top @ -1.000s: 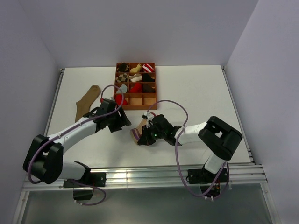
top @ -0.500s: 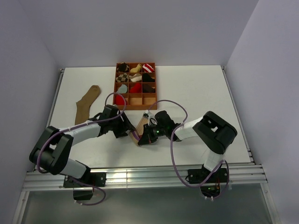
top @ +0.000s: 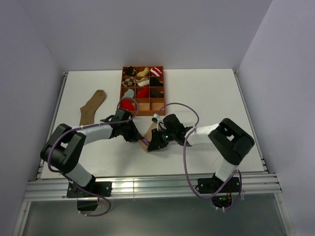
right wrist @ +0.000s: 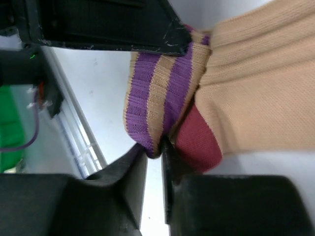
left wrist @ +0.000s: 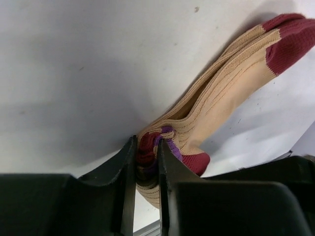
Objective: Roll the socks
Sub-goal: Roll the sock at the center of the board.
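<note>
A beige sock (top: 149, 131) with maroon toe and heel and purple cuff stripes lies on the white table between both grippers. My left gripper (top: 140, 136) is shut on the sock's bunched cuff end (left wrist: 147, 158), and fabric fills the space between its fingers. My right gripper (top: 153, 143) stands slightly open. The striped cuff edge (right wrist: 156, 110) only touches its fingertips, and bare table shows through the gap. The toe (left wrist: 290, 37) stretches away flat. A plain brown sock (top: 92, 106) lies flat at the far left. A red sock (top: 128, 104) sits by the tray's front left corner.
A brown wooden tray (top: 143, 112) with a grid of compartments stands at the back centre, holding several small sock bundles. A metal rail (top: 157, 186) runs along the table's near edge. Both arms meet low over the table's middle.
The left gripper moved right to the beige sock and closed on its cuff end. The right gripper, earlier shut on the sock, has parted its jaws a little.
</note>
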Action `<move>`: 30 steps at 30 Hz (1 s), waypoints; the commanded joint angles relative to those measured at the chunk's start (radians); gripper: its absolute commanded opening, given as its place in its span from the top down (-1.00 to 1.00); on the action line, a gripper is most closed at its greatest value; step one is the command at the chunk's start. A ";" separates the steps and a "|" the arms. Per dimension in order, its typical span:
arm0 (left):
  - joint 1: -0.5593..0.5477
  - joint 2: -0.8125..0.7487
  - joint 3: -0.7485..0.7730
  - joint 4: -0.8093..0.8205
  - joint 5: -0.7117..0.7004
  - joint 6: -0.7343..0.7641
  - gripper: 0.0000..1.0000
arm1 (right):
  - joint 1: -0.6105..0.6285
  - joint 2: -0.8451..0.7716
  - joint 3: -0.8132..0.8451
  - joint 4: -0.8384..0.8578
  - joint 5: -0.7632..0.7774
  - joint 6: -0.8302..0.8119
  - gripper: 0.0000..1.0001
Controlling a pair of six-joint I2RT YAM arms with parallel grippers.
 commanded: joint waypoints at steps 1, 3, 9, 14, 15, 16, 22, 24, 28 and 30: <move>-0.022 0.084 0.041 -0.159 -0.064 0.091 0.73 | 0.002 -0.114 0.046 -0.150 0.197 -0.090 0.42; -0.025 0.099 0.072 -0.215 -0.079 0.111 0.78 | 0.014 -0.180 0.059 -0.221 0.307 -0.130 0.21; -0.039 0.182 0.270 -0.416 -0.142 0.213 0.81 | 0.126 -0.319 0.117 -0.332 0.669 -0.225 -0.04; -0.045 0.234 0.368 -0.499 -0.162 0.257 0.82 | 0.264 -0.308 0.184 -0.401 0.873 -0.308 -0.17; -0.048 0.241 0.393 -0.509 -0.162 0.262 0.81 | 0.302 -0.294 0.197 -0.410 0.904 -0.317 -0.17; -0.049 0.256 0.404 -0.527 -0.164 0.268 0.82 | 0.323 -0.282 0.218 -0.414 0.966 -0.325 -0.18; -0.063 0.303 0.454 -0.570 -0.158 0.283 0.81 | 0.447 -0.171 0.286 -0.433 1.114 -0.357 -0.19; -0.066 0.311 0.462 -0.575 -0.156 0.285 0.81 | 0.468 -0.136 0.293 -0.427 1.142 -0.366 -0.20; -0.066 0.326 0.476 -0.585 -0.156 0.288 0.81 | 0.502 -0.070 0.309 -0.419 1.162 -0.371 -0.20; -0.068 0.333 0.486 -0.590 -0.156 0.289 0.81 | 0.516 -0.031 0.312 -0.415 1.173 -0.374 -0.20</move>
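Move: The sock's striped rolled end is at both sets of fingers: its middle lies about 2 cm ahead of the right hand point and 1 cm to its left, and some 2 cm back and 1 cm to the right of the left. From the right hand, the sock's dark red toe is about 11 cm ahead and 6 cm right. The compartment box's middle is some 27 cm ahead and 3 cm left, with the red sock roll in it 20 cm ahead, 10 cm left. The sock's rolled end stays pinched in the left fingers, which barely shift but turn some 20 degrees, partly clockwise, while the right fingers open wide and come off it. The right hand rises about 8 cm, swinging forward and a little right, then eases back and left and sinks about 5 cm over the roll again, its fingers swung from pointing left to forward-left and down. ##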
